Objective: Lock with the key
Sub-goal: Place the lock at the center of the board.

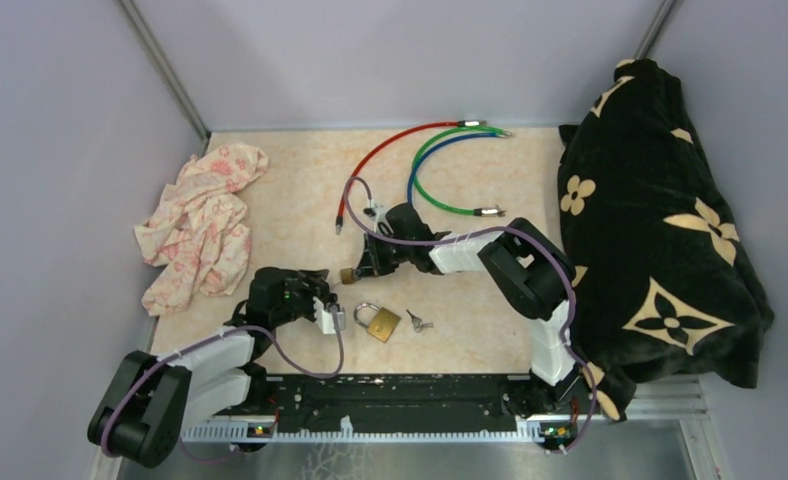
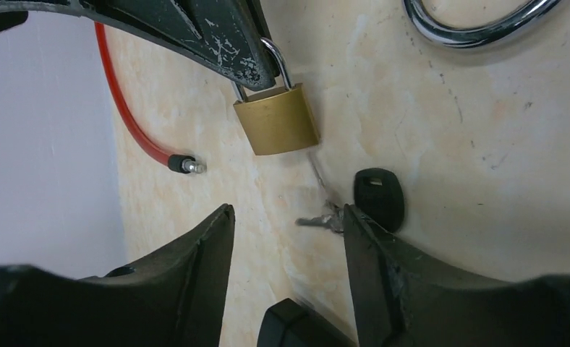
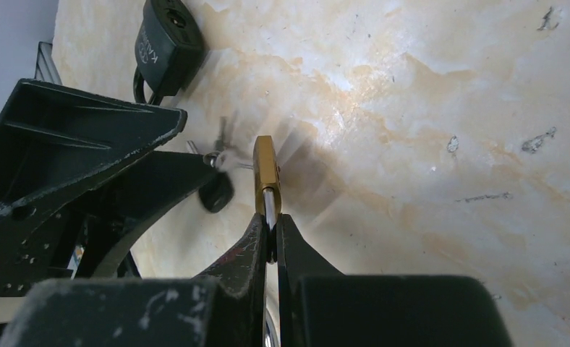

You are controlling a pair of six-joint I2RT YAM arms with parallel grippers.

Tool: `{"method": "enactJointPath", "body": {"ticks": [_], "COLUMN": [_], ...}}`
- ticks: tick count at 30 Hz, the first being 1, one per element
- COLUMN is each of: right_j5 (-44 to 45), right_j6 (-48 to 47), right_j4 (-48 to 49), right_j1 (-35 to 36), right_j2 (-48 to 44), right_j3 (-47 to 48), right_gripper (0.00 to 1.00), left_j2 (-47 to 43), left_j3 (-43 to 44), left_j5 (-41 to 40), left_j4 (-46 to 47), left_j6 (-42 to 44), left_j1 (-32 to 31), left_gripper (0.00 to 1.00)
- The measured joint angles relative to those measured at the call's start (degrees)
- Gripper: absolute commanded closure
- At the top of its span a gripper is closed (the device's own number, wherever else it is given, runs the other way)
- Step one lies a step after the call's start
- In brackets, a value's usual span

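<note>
My right gripper (image 3: 273,224) is shut on the steel shackle of a small brass padlock (image 3: 266,170), holding it just over the table (image 1: 348,275). A black-headed key (image 2: 378,195) on a ring with small silver keys (image 2: 325,219) sits right at the padlock's (image 2: 276,119) bottom end. Whether a blade is in the keyhole I cannot tell. My left gripper (image 2: 289,217) stands open around the silver keys, its right finger (image 2: 383,260) beside the black key head, nothing clamped. From above, the left gripper (image 1: 322,300) faces the right gripper (image 1: 362,268).
A bigger brass padlock (image 1: 382,324) and a loose key pair (image 1: 417,321) lie near the front edge. A black padlock (image 3: 165,43) lies beyond. Red, green and blue cables (image 1: 440,160) curve at the back. Pink cloth (image 1: 202,225) left, black cushion (image 1: 660,220) right.
</note>
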Motion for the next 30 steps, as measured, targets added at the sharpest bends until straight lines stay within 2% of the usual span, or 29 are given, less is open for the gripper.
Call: {"method": "enactJointPath", "body": {"ticks": [4, 6, 8, 9, 13, 15, 21, 25, 30], "right_j5": [1.2, 2.5, 3.9, 4.7, 8.4, 11.0, 20.5, 27.7, 34.5], "right_j6": [-0.3, -1.2, -2.1, -2.8, -5.7, -7.6, -13.7, -17.2, -21.1], "right_j4": [-1.3, -3.4, -5.9, -7.2, -12.0, -15.1, -23.5, -29.1, -36.5], "right_j1": [0.0, 0.0, 0.0, 0.0, 0.0, 0.0, -1.3, -5.5, -9.3], "right_j2": [-0.1, -0.6, -1.6, -2.3, -6.4, -9.0, -15.5, -18.1, -14.0], "right_j3": [0.0, 0.0, 0.0, 0.0, 0.0, 0.4, 2.6, 3.2, 9.1], "right_gripper": [0.72, 0.64, 0.58, 0.52, 0.46, 0.45, 0.42, 0.38, 0.37], "left_j2": [-0.9, -2.1, -3.6, -4.6, -8.0, -9.6, -15.3, -19.3, -22.1], "left_j3": [-0.4, -0.4, -0.2, 0.3, 4.5, 6.9, 11.2, 9.2, 3.5], "left_j5": [0.9, 1.2, 1.5, 1.7, 3.2, 3.8, 1.1, -2.5, -7.7], "left_j4": [-0.2, -0.9, -2.1, -3.3, -7.2, -7.7, -4.5, 1.1, 2.8], "left_j6": [1.0, 0.9, -0.4, -2.1, -12.3, -20.5, -58.7, -84.8, -107.8], "left_j1": [0.0, 0.0, 0.0, 0.0, 0.0, 0.0, 0.4, 3.7, 10.4], "left_gripper": [0.19, 0.09, 0.05, 0.04, 0.01, 0.01, 0.01, 0.01, 0.01]}}
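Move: The right hand holds the small brass lock by its shackle. The bare landing spot is about 2 cm left and 3 cm below this hand, with the loose keys 6 cm left and 2 cm back. The big padlock lies 10 cm back and 4 cm right, the blue cable's metal end 4 cm ahead and 18 cm right, both 3 cm lower. From the left hand, the brass lock is about 4 cm right, 1 cm ahead and 1 cm lower. The right fingers let go of the shackle, opening to over half as the hand dips under 1 cm and eases right. It then swings about 17 cm right and 9 cm forward, rising some 5 cm, over towards the blue cable's end, its fingers tipping downward. The left hand, already off the keys, opens fully, lifts about 12 cm clear and turns round by roughly 100 degrees. ##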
